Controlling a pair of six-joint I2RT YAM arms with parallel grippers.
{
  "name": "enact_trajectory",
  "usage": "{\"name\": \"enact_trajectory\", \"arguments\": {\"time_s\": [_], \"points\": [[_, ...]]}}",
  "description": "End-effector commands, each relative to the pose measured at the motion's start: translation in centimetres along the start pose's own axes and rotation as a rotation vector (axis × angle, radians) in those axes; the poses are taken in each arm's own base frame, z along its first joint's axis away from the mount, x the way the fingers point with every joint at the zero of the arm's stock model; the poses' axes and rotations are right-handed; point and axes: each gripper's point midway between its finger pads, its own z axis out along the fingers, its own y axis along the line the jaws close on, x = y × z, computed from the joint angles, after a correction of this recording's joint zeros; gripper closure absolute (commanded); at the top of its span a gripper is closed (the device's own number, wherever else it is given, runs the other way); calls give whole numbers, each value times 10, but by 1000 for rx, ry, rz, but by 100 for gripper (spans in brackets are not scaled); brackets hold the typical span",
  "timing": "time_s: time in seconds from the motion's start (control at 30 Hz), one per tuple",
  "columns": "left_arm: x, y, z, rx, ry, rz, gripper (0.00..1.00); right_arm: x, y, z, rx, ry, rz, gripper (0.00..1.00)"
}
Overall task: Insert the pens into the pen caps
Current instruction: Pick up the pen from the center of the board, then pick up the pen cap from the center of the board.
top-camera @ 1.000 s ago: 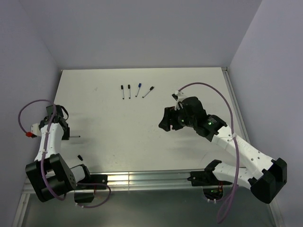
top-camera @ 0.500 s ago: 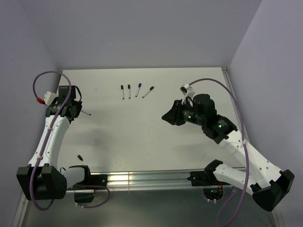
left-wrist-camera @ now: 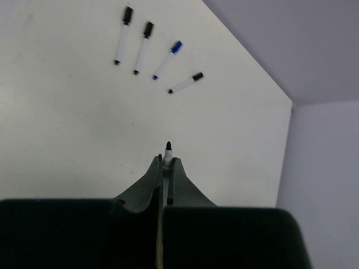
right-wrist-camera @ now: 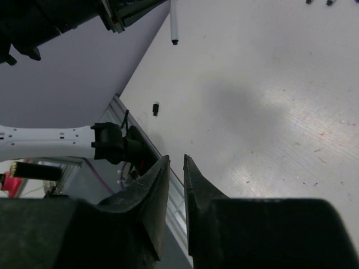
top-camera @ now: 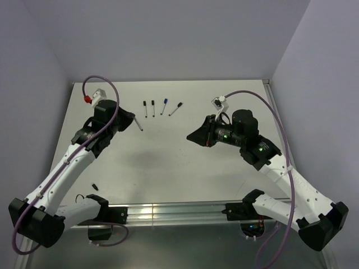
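Note:
My left gripper is shut on a white pen, whose dark tip sticks out past the fingertips. It hovers over the back left of the table, short of a row of several pens lying at the back; one of them has a blue end. One loose black pen cap lies near the front left edge. My right gripper hangs mid-table facing left, its jaws a narrow gap apart with nothing between them.
The metal rail runs along the table's near edge. Grey walls close in on the left, back and right. The left arm's purple cable loops above its wrist.
My left arm has swung from the table's left edge up and right toward the row of pens, carrying its pen. My right gripper's jaws have narrowed from wide to a slim gap.

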Motion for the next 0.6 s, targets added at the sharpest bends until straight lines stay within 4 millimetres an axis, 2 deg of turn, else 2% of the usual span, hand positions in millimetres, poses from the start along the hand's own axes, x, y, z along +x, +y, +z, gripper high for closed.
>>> {"name": "enact_trajectory", "arguments": {"time_s": [0.0, 0.07, 0.23, 0.3, 0.57], "points": [[7, -47, -22, 229, 5, 42, 100, -14, 15, 3, -77, -44, -17, 74], [18, -58, -29, 288, 28, 67, 100, -16, 15, 6, -81, -42, -16, 69], [44, -89, -51, 470, 65, 131, 100, -17, 19, 15, -95, -30, -16, 67], [57, -93, -59, 523, 88, 144, 100, -17, 20, 17, -99, -31, -13, 67], [73, -119, -92, 725, 80, 146, 100, -17, 19, 26, -94, -43, -35, 55]]}}
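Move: The left hand already holds the uncapped pen, hanging from its fingers, and takes it to the right gripper, which waits about 22 cm to its right, 12 cm nearer the base and 3 cm higher. From the right hand the pen's middle is roughly 21 cm left, 11 cm ahead and 7 cm lower. On the board some 25 cm below the left hand, the leftmost capped pen is about 24 cm ahead and 3 cm right; the blue-capped pen lies 24 cm ahead, 12 cm right. Keeping its closed grip on the pen, the left hand swings it about 12 cm to the right, drawing back some 6 cm and rising about 4 cm towards the right gripper, while the wrist turns some 30 degrees clockwise and its fingers tip up. The right hand eases a couple of centimetres left to meet the pen, its fingers parting from slightly open to nearly half open without touching the pen. ##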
